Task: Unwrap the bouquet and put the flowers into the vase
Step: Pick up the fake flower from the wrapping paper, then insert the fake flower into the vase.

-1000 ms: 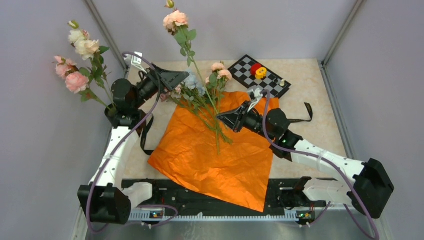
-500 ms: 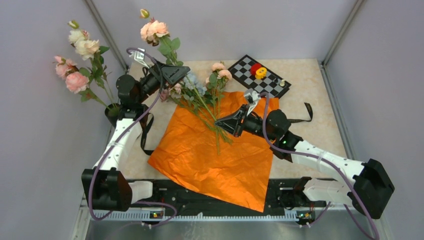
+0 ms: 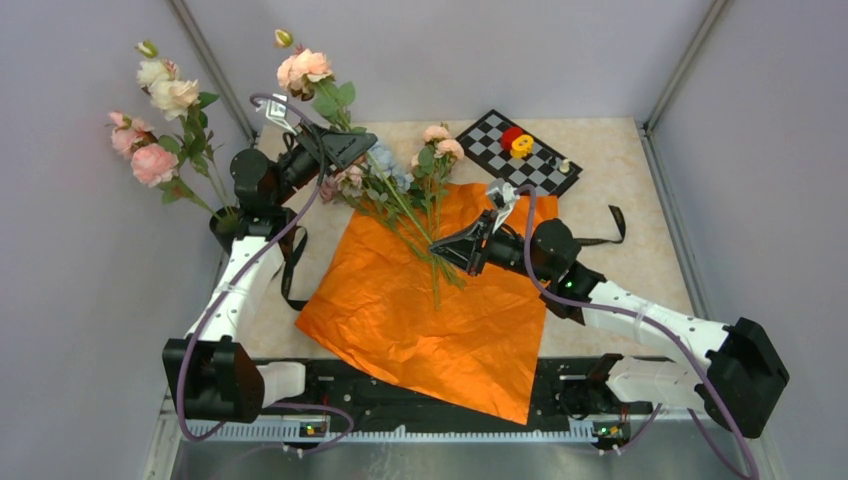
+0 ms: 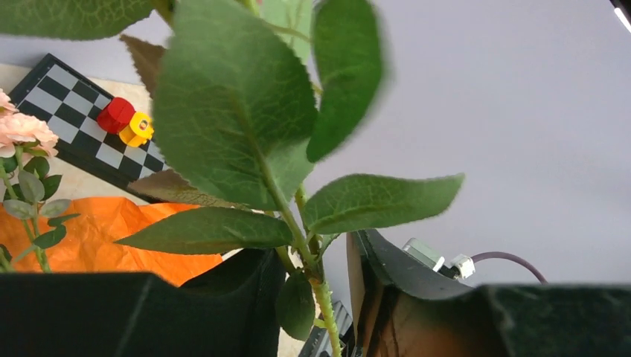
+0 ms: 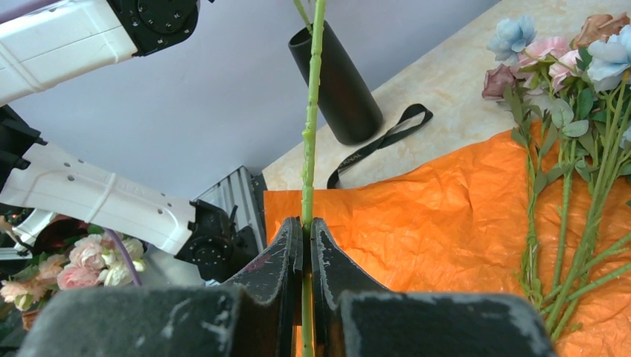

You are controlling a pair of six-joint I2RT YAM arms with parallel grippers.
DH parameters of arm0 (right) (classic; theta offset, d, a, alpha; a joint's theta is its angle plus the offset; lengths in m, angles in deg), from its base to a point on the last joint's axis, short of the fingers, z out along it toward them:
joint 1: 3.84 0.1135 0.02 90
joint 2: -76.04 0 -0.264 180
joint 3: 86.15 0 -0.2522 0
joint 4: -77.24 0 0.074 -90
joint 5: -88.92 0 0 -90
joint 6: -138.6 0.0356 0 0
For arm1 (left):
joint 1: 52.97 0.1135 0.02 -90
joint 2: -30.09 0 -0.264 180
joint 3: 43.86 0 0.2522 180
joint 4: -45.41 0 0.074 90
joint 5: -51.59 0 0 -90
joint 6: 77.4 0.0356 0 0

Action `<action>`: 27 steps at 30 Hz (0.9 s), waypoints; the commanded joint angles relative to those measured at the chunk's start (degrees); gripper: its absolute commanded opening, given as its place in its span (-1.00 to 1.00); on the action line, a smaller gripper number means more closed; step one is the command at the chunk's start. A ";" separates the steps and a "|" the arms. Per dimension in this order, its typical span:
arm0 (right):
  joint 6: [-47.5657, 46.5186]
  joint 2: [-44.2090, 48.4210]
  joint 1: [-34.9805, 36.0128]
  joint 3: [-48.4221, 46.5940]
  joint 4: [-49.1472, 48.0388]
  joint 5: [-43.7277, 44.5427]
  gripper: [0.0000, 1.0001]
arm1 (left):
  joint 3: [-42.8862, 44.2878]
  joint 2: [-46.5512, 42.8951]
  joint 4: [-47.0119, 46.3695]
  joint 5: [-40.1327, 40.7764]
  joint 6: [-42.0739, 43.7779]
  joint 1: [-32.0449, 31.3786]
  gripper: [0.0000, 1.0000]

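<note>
The orange paper [image 3: 430, 310] lies unfolded on the table. The small pastel flowers [image 3: 390, 180] lie loose across its far edge, also in the right wrist view [image 5: 565, 67]. My right gripper [image 3: 440, 243] is shut on the lower stem [image 5: 311, 111] of a long-stemmed pink rose [image 3: 305, 68] that leans up to the left. My left gripper [image 3: 345, 150] stands round the upper, leafy part of that stem [image 4: 321, 297], jaws partly open with a gap on each side. The black vase [image 3: 225, 225] at the far left holds several large roses; it also shows in the right wrist view [image 5: 335, 82].
A black ribbon [image 3: 293, 270] lies beside the vase, another black strap [image 3: 612, 225] to the right of the paper. A chequered board [image 3: 520, 150] with a red and yellow piece sits at the back right. Grey walls enclose the table closely.
The rose has swung to the left, its bloom lower and nearer the vase. My left gripper has come round the upper stem and its jaws have narrowed. The right gripper keeps its hold.
</note>
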 commanded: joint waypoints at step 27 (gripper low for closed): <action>-0.05 7.78 0.48 1.70 3.47 12.99 0.34 | 9.84 -5.27 19.96 -0.35 28.01 2.19 -1.00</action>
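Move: The flower's green stem already runs between the left hand's half-closed fingers, just under the leaves, with its peach head about 9 cm ahead, 8 cm left and 7 cm above; the vase stands roughly 22 cm left, 9 cm back and 27 cm below. The right hand still pinches the same stem near its lower end. From the right hand, the blue flowers on the paper lie some 25 cm ahead, 10 cm left and 22 cm below, and the loose stem ends 6 cm ahead and 24 cm below. The left hand stays in place and closes its half-open fingers until they pinch the stem just below the leaves, while the right keeps hold near the lower end. Only then does the right hand open to a bit over half, letting go of the stem and easing about 2 cm to its right and slightly up and forward, as the left, keeping its grip, rolls some 10 degrees with its left side rising and drifts about 1 cm left. ##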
